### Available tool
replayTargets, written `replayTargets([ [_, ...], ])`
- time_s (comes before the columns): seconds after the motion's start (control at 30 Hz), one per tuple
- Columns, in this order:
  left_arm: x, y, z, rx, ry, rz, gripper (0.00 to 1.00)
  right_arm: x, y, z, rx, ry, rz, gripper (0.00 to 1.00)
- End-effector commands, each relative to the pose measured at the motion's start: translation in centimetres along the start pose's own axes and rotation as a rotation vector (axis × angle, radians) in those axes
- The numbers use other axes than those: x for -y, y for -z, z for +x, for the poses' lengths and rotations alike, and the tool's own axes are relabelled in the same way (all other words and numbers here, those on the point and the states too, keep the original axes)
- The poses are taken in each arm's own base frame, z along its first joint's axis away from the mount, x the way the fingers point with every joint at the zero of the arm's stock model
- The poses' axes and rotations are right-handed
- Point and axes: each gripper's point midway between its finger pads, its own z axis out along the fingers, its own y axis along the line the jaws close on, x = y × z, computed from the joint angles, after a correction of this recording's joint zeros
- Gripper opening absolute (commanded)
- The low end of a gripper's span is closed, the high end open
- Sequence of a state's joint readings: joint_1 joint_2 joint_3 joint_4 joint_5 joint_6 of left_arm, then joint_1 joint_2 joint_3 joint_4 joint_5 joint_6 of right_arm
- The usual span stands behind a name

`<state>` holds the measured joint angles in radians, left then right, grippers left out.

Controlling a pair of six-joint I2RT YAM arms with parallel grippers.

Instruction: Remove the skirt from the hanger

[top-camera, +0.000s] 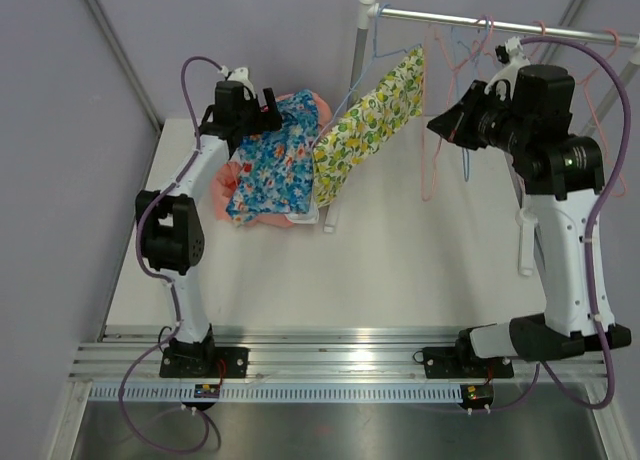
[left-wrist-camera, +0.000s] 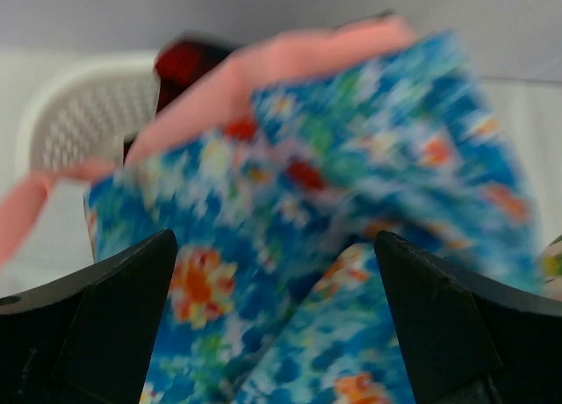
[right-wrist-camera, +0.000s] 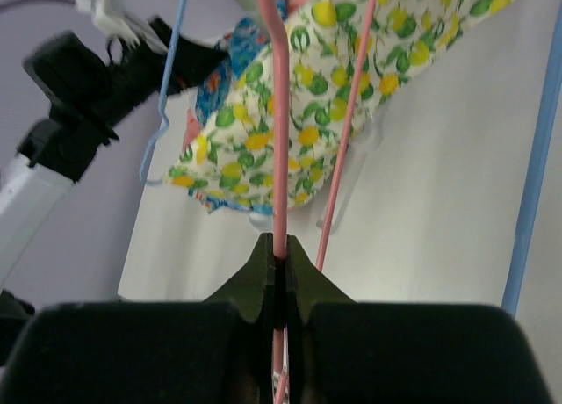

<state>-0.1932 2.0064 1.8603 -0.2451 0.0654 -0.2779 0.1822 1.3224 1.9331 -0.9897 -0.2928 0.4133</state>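
A blue floral skirt (top-camera: pixel 268 165) lies on top of a pile of clothes at the back left. My left gripper (top-camera: pixel 268 105) hovers just over it, open, and the cloth (left-wrist-camera: pixel 334 158) fills the view between its spread fingers (left-wrist-camera: pixel 132 281). A lemon-print skirt (top-camera: pixel 370 120) hangs slanting from the rail (top-camera: pixel 480 20) down to the pile. My right gripper (top-camera: pixel 442 125) is shut on a pink hanger (right-wrist-camera: pixel 279 158) that hangs from the rail. The pink wires run up against the lemon-print cloth (right-wrist-camera: pixel 290 114). I cannot tell whether that cloth is fastened to the hanger.
A white basket (left-wrist-camera: pixel 79 114) holds the pile, with pink cloth (left-wrist-camera: pixel 290 57) under the blue skirt. A light blue hanger (right-wrist-camera: pixel 167 79) hangs near the rack's left post (top-camera: pixel 358 50). More pink and blue hangers (top-camera: pixel 460 55) hang along the rail.
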Motion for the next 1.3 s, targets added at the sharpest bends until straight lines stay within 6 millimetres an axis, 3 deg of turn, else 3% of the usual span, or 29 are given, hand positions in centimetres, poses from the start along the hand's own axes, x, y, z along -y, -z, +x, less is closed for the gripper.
replayTargets([
  [0.0,1.3,4.2,-2.1,0.098,0.084,0.055,0.99,-0.7,-1.3,-5.7,0.148,0.087,0.013,0.0],
  [0.03,1.8,7.0,-3.0,0.161,0.081,0.076,0.99,-0.7,-1.6,-6.2,0.152,0.086,0.023,0.0],
  [0.07,1.9,8.2,-3.0,0.173,0.089,0.08,0.99,-1.5,-1.2,-7.6,0.191,0.098,0.008,0.0],
  [0.1,2.1,9.4,-3.4,0.188,0.088,0.083,0.99,-1.1,-2.6,-8.0,0.184,0.094,0.015,0.0],
  [0.13,2.2,10.8,-3.1,0.17,0.085,0.081,0.99,-1.6,-2.3,-9.2,0.221,0.103,0.009,0.0],
  [0.2,2.7,14.9,-3.7,0.184,0.08,0.082,0.99,-0.9,-4.0,-9.6,0.212,0.102,0.031,0.0],
  [0.23,2.7,16.2,-2.6,0.148,0.077,0.074,0.99,-0.8,-4.2,-10.0,0.218,0.101,0.036,0.0],
  [0.27,3.0,19.4,-2.9,0.179,0.071,0.083,0.99,0.0,-5.3,-9.9,0.204,0.092,0.049,0.0],
  [0.33,3.1,22.3,-1.7,0.174,0.067,0.082,0.99,0.5,-6.3,-9.7,0.192,0.08,0.052,0.0],
  [0.37,3.4,25.5,-1.9,0.216,0.052,0.101,0.99,1.1,-7.1,-8.9,0.166,0.07,0.063,0.0],
  [0.47,3.0,29.7,-0.6,0.207,0.015,0.081,0.99,2.6,-8.5,-7.1,0.119,0.043,0.081,0.0],
  [0.5,2.6,32.2,0.3,0.195,0.009,0.063,0.99,3.0,-8.7,-6.6,0.11,0.037,0.086,0.0],
  [0.53,2.3,33.2,1.0,0.183,0.0,0.052,0.99,3.9,-9.7,-5.4,0.081,0.023,0.096,0.0],
  [0.6,1.4,35.1,2.2,0.175,-0.02,0.017,0.99,4.2,-9.8,-4.9,0.077,0.017,0.089,0.0],
  [0.63,0.8,36.5,3.9,0.15,-0.025,0.003,0.99,4.7,-10.0,-4.6,0.07,0.005,0.098,0.0],
  [0.73,-1.0,38.7,7.2,0.128,-0.04,-0.052,0.99,5.2,-10.1,-4.5,0.055,-0.009,0.103,0.0],
  [0.87,-2.7,39.5,10.4,0.091,-0.054,-0.104,0.99,4.6,-9.2,-4.0,0.035,-0.027,0.088,0.02],
  [0.9,-2.9,39.5,10.9,0.086,-0.057,-0.107,0.99,4.3,-8.9,-3.9,0.032,-0.025,0.077,0.16],
  [0.93,-3.1,39.3,11.2,0.09,-0.057,-0.115,0.99,4.5,-8.6,-3.3,0.02,-0.029,0.085,0.42],
  [0.97,-3.4,39.5,11.5,0.094,-0.052,-0.127,0.99,4.2,-7.4,-3.5,0.039,-0.027,0.087,0.93],
  [1.0,-3.2,39.3,11.3,0.109,-0.063,-0.112,0.99,4.4,-6.8,-3.6,0.053,-0.021,0.109,0.99],
  [1.13,-2.9,38.7,11.3,0.142,-0.063,-0.083,0.99,4.8,-3.0,-3.8,0.096,0.016,0.189,0.99],
  [1.27,-3.6,37.8,12.3,0.207,-0.024,-0.094,0.99,2.5,2.1,-5.6,0.206,0.037,0.172,0.99],
])
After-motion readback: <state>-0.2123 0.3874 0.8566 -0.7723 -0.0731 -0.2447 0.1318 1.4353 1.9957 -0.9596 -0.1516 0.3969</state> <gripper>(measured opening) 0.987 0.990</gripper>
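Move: Straight ahead of the right hand, which already holds the pink hanger, the rack's rail lies some 15 cm out, 3 cm to its right and about 10 cm higher. The lemon skirt hangs roughly 14 cm left, 15 cm ahead and 12 cm below that hand. From the open, empty left hand, the lemon skirt is about 25 cm right, 5 cm back and 3 cm higher; the blue flowered skirt lies about 10 cm below, 5 cm back and 1 cm right. Carrying the held pink hanger about 12 cm forward in a low arc towards the rail, the right hand sinks some 5 cm below its start, opens wide, and backs off 7 cm, rising 4. Meanwhile the left hand, still open, leaves the skirt pile: a short dip, then some 40 cm back and 10 cm left in a high arch over the table. ##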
